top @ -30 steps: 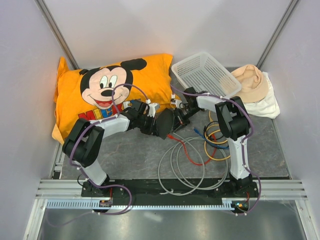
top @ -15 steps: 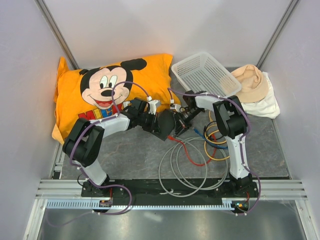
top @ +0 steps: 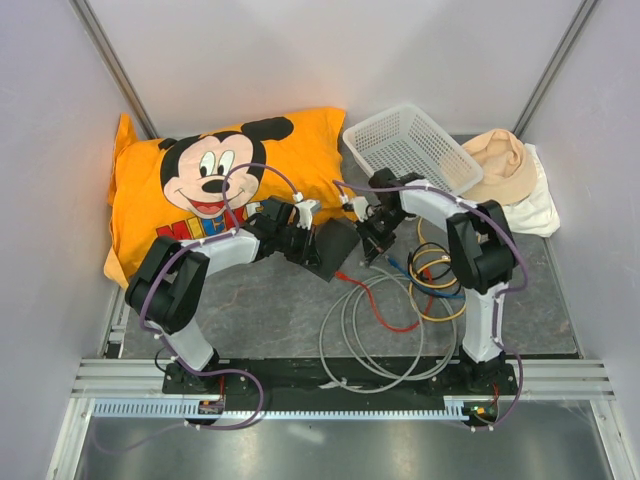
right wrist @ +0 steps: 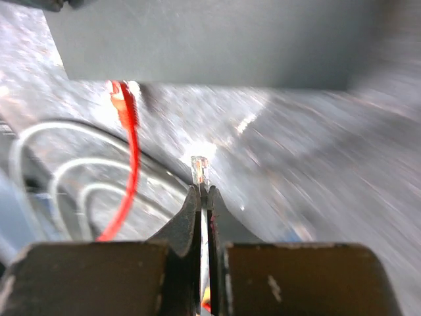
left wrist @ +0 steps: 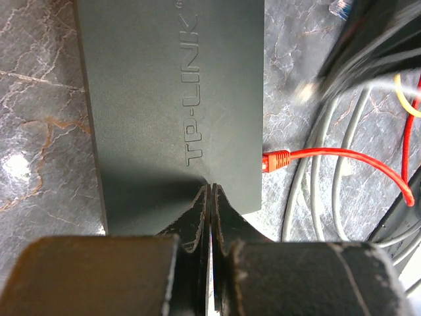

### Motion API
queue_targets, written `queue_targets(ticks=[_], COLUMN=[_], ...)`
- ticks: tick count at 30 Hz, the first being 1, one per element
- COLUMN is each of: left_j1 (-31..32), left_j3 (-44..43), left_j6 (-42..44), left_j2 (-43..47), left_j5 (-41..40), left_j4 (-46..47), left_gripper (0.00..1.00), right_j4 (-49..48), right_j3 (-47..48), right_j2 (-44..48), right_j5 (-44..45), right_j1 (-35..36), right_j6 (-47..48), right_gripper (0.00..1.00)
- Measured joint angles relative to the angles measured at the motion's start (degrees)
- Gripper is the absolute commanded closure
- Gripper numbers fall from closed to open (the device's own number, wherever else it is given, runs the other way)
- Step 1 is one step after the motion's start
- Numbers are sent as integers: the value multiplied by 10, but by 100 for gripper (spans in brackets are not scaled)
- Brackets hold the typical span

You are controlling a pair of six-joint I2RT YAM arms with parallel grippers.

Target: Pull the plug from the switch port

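Note:
The switch [top: 338, 243] [left wrist: 171, 99] is a flat dark box marked TP-LINK, lying on the grey mat. My left gripper [top: 310, 242] [left wrist: 210, 187] is shut, with its tips resting on the switch's top near one corner. A red plug [left wrist: 276, 160] [right wrist: 122, 105] sits in the switch's side. My right gripper [top: 374, 238] [right wrist: 203, 189] is shut on a clear plug [right wrist: 199, 169] on a grey cable. That plug is a short way off the switch [right wrist: 197, 39], touching nothing. In the left wrist view the plug [left wrist: 304, 92] shows blurred.
An orange Mickey pillow [top: 220, 180] lies behind the left arm. A white mesh basket [top: 410, 145] and a beige cap on white cloth [top: 505, 165] stand at the back right. Grey cable loops [top: 375, 325] and yellow and blue coils [top: 435, 275] lie in front.
My right gripper has drawn back to the right, away from the switch, with the clear plug in it. The switch has tipped back flat under the left gripper.

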State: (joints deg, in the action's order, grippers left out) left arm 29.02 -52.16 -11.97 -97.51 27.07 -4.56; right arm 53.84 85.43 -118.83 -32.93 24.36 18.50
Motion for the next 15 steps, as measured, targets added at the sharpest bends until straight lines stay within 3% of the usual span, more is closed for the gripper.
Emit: queue_targets(ticks=[9,15], left_j1=[0,0], left_j3=[0,0], left_j6=[0,0], left_j2=[0,-1], left_j5=[-1,0], left_j4=[3,4], left_gripper=[98,99], right_j4=[-2,-7], right_j3=[-4,-34], right_j2=[189,238], right_j5=[169,252], right_j1=[-27,-182], right_j6=[80,120], right_gripper=[99,99])
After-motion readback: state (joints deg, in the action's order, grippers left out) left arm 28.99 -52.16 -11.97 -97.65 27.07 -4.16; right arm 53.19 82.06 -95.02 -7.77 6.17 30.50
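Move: The grey cable's clear plug is already out of the switch and pinched in the right fingers. The pile of pulled cables lies about 15 cm to this hand's right, level with it and 3 cm lower. The switch is some 8 cm left and 4 cm ahead, the red plug 6 cm left and 3 cm back, the loose blue plug about 4 cm right and 1 cm ahead. From the left hand the pile is roughly 27 cm right, level. The grey plug, still pinched, is carried away from the switch by the right hand: first up and forward, then in a quickening sweep to the right over the far side of the cable pile, about 18 cm right and 10 cm up in all. The wrist tilts some 35 degrees, swinging the fingertips outward. The left fingertips, shut, stay resting on the switch. ##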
